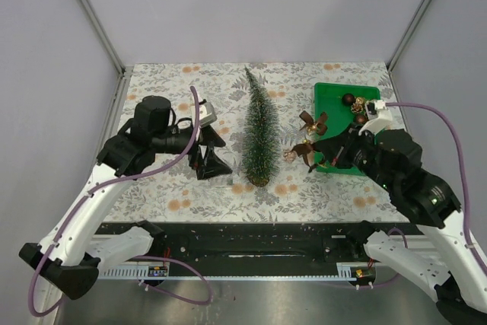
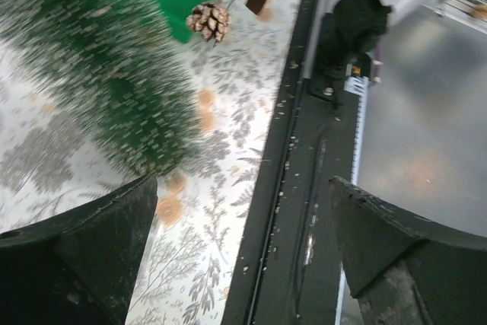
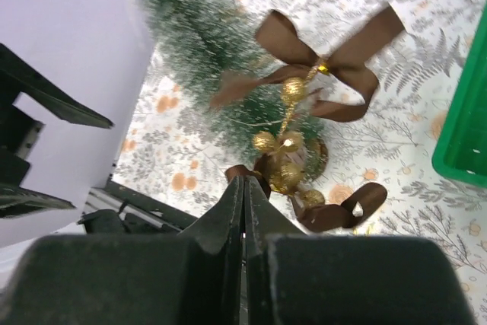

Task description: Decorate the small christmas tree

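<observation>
The small christmas tree [image 1: 259, 131] stands mid-table, dark green and frosted, on a tan disc base. It fills the upper left of the left wrist view [image 2: 99, 74] and shows blurred in the right wrist view [image 3: 190, 20]. My left gripper [image 1: 226, 156] is open just left of the tree's lower part, its jaws wide apart and empty [image 2: 242, 188]. My right gripper [image 1: 310, 154] is shut [image 3: 244, 180] on a brown ribbon bow ornament [image 1: 298, 151] with a small pinecone [image 2: 209, 20], held close to the right of the tree's base.
A green tray [image 1: 327, 97] at the back right holds several small ornaments. The top bow [image 1: 313, 121] of the ornament in my right gripper is by the tray's left edge. The black front rail [image 2: 304, 188] runs along the near table edge. Grey walls enclose the table.
</observation>
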You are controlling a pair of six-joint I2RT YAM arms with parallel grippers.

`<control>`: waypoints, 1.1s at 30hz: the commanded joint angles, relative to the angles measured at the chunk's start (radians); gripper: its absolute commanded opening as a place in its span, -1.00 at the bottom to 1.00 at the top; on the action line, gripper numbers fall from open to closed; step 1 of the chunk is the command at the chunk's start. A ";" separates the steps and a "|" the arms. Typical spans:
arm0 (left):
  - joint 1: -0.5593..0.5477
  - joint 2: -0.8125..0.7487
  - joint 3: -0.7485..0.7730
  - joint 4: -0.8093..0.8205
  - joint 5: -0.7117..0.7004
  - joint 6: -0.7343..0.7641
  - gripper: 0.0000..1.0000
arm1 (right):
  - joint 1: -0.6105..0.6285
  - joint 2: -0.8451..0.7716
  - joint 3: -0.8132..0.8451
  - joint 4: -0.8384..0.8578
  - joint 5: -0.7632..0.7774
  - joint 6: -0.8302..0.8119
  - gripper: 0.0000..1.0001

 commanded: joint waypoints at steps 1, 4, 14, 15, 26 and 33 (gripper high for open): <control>-0.093 -0.024 0.097 -0.006 0.084 0.079 0.98 | 0.007 0.019 0.143 -0.062 -0.074 -0.063 -1.00; -0.160 0.004 0.152 0.012 0.043 0.068 0.98 | 0.007 0.035 0.206 -0.040 -0.117 -0.080 -1.00; -0.249 0.153 0.314 0.135 -0.075 -0.073 0.98 | 0.007 0.085 0.333 0.046 -0.243 -0.123 -1.00; -0.248 0.162 0.321 0.155 -0.077 -0.085 0.98 | 0.007 0.085 0.342 0.056 -0.252 -0.123 -1.00; -0.304 0.237 0.398 0.201 0.096 -0.076 0.98 | 0.007 0.108 0.390 0.174 -0.357 -0.109 -1.00; -0.317 0.240 0.398 0.200 0.170 -0.055 0.98 | 0.007 0.162 0.398 0.286 -0.410 -0.092 -1.00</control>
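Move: The brown-ribbon ornament already hangs clear of the table in the right fingers, roughly 17 cm to the right of the open left hand, about 3 cm farther out and nearly level in height. Between the hands stands the tree: its middle is some 7 cm right, 4 cm ahead and 11 cm below the left hand. The open left gripper is about 18 cm left of the right hand, 2 cm nearer and 2 cm lower; the green tray lies some 17 cm ahead, 14 cm right and 28 cm below the right hand. The ribbon ornament goes up, still pinched in the shut right fingers, which climb about 16 cm with a small drift back and left, tipping up towards level and turning roughly 20 degrees counter-clockwise. To meet it, the left hand swings rightward and up, some 10 cm each way, and a little back beside the tree, turning clockwise with its fingers staying wide open and still empty. ##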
